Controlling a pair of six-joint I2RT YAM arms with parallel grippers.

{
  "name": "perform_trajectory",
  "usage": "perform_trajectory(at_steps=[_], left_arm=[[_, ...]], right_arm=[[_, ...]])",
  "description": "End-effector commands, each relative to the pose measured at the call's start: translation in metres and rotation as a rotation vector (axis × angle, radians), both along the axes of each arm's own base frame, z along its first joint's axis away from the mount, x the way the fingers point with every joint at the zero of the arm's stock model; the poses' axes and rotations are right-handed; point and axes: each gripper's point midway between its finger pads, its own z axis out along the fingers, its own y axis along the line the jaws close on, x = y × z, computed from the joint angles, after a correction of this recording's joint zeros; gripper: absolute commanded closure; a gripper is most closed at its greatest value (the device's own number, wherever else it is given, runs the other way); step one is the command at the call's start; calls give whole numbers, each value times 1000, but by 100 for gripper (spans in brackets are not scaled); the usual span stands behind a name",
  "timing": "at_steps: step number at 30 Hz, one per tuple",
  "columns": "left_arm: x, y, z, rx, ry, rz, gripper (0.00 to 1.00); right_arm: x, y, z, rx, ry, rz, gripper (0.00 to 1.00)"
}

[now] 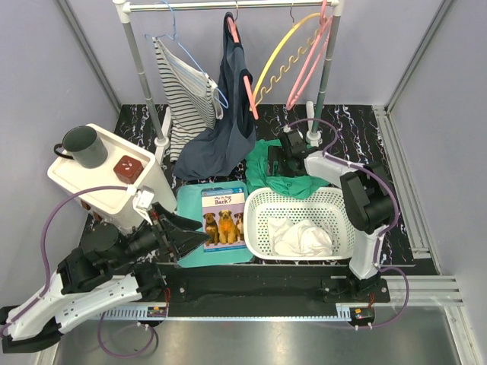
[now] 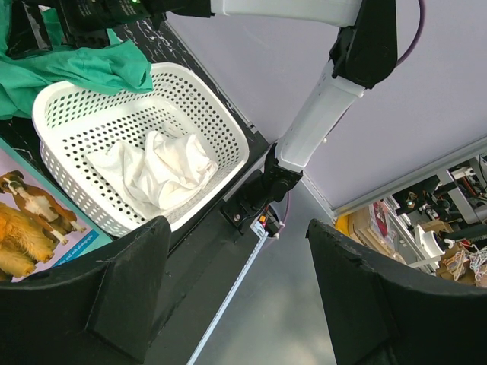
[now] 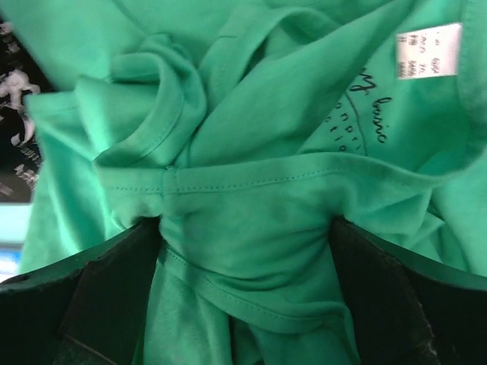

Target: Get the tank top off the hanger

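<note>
A striped tank top hangs on a light blue hanger at the left of the rail. Beside it a navy garment droops from a red hanger, its hem on the table. A green garment lies crumpled behind the basket. My right gripper is low over it. In the right wrist view the gripper is open, with a fold of the green garment bunched between its fingers. My left gripper is open and empty at the near left, and nothing lies between its fingers.
A white basket holding white cloth stands at centre right. A dog book lies left of it. A white stand bears a dark mug and a red block. Empty yellow and pink hangers hang on the rail.
</note>
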Motion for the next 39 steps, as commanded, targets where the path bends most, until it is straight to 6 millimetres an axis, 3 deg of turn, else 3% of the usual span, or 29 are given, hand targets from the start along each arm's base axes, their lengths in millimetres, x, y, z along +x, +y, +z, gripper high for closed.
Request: perform_trajectory(at_steps=[1,3,5,6,7,9,10,12,13,15,16,18,19,20,21,22,24,28,30,34,39], left_arm=[[0,-1,7,-44,-6,0,23],[-1,0,6,-48,-5,0,23],[-1,1,6,-53,0,0,23],[-2,1,6,-54,-1,0,23],[-2,1,7,-56,-2,0,23],[-2,1,8,-57,-4,0,23],[-2,1,8,-57,-2,0,23],[-2,2,8,-61,-1,0,23],[-2,2,8,-62,-3,0,23],[-3,3,8,-65,-1,0,23],[-3,3,7,-63,-1,0,23],[-3,3,7,-65,-1,0,23],[-3,3,7,-64,-3,0,23],[-3,3,7,-64,-3,0,23],[-2,3,8,-62,-5,3,23],[-1,3,8,-60,-9,6,23],[0,4,9,-55,-18,15,23],[2,5,11,-47,-38,24,23],[3,5,12,-45,-47,29,23],[4,4,12,-31,-55,27,23],[5,1,15,-13,-73,16,22]], right_arm=[[2,-34,-14,-190,24,-127,1],[-1,-37,-18,-203,30,-135,5],[0,-35,-16,-186,28,-127,19],[-1,-34,-15,-174,25,-123,37],[1,-34,-7,-162,8,-126,46],[3,-36,1,-128,-14,-135,57],[8,-36,17,-95,-56,-144,62],[10,-46,29,-63,-80,-159,74],[12,-49,50,-41,-127,-167,87],[9,-65,67,-58,-171,-196,97],[7,-70,95,-42,-232,-207,100],[-1,-84,116,-57,-287,-229,100],[-9,-89,147,-32,-355,-238,100],[-16,-93,157,-26,-379,-241,100],[-22,-93,170,-11,-405,-224,100],[-35,-96,198,21,-461,-220,100],[-52,-93,220,66,-496,-176,100],[-113,-98,282,199,-604,-122,100],[-137,-95,297,262,-630,-83,100],[-199,-113,333,332,-701,-76,100],[-258,-129,410,469,-893,-62,100]])
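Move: The green tank top lies heaped right at the open right fingers, its middle about 1 cm back, 2 cm to their right and a couple of centimetres below. The basket's middle is about 20 cm back and 6 cm right of that hand, at nearly the same height. The book sits 19 cm back and 13 cm left; the rack foot is 7 cm ahead and 9 cm right. From the left hand, the tank top is some 32 cm ahead, 21 cm right and 29 cm down. The right fingers, wide open in the green fabric, close until nearly shut and pinch a bunch of the tank top while the hand edges a couple of centimetres right. Then the hand pulls it up quickly, about 34 cm, swinging roughly 20 cm back and on to the right, with the fingers tipping up some 40 degrees towards level. ##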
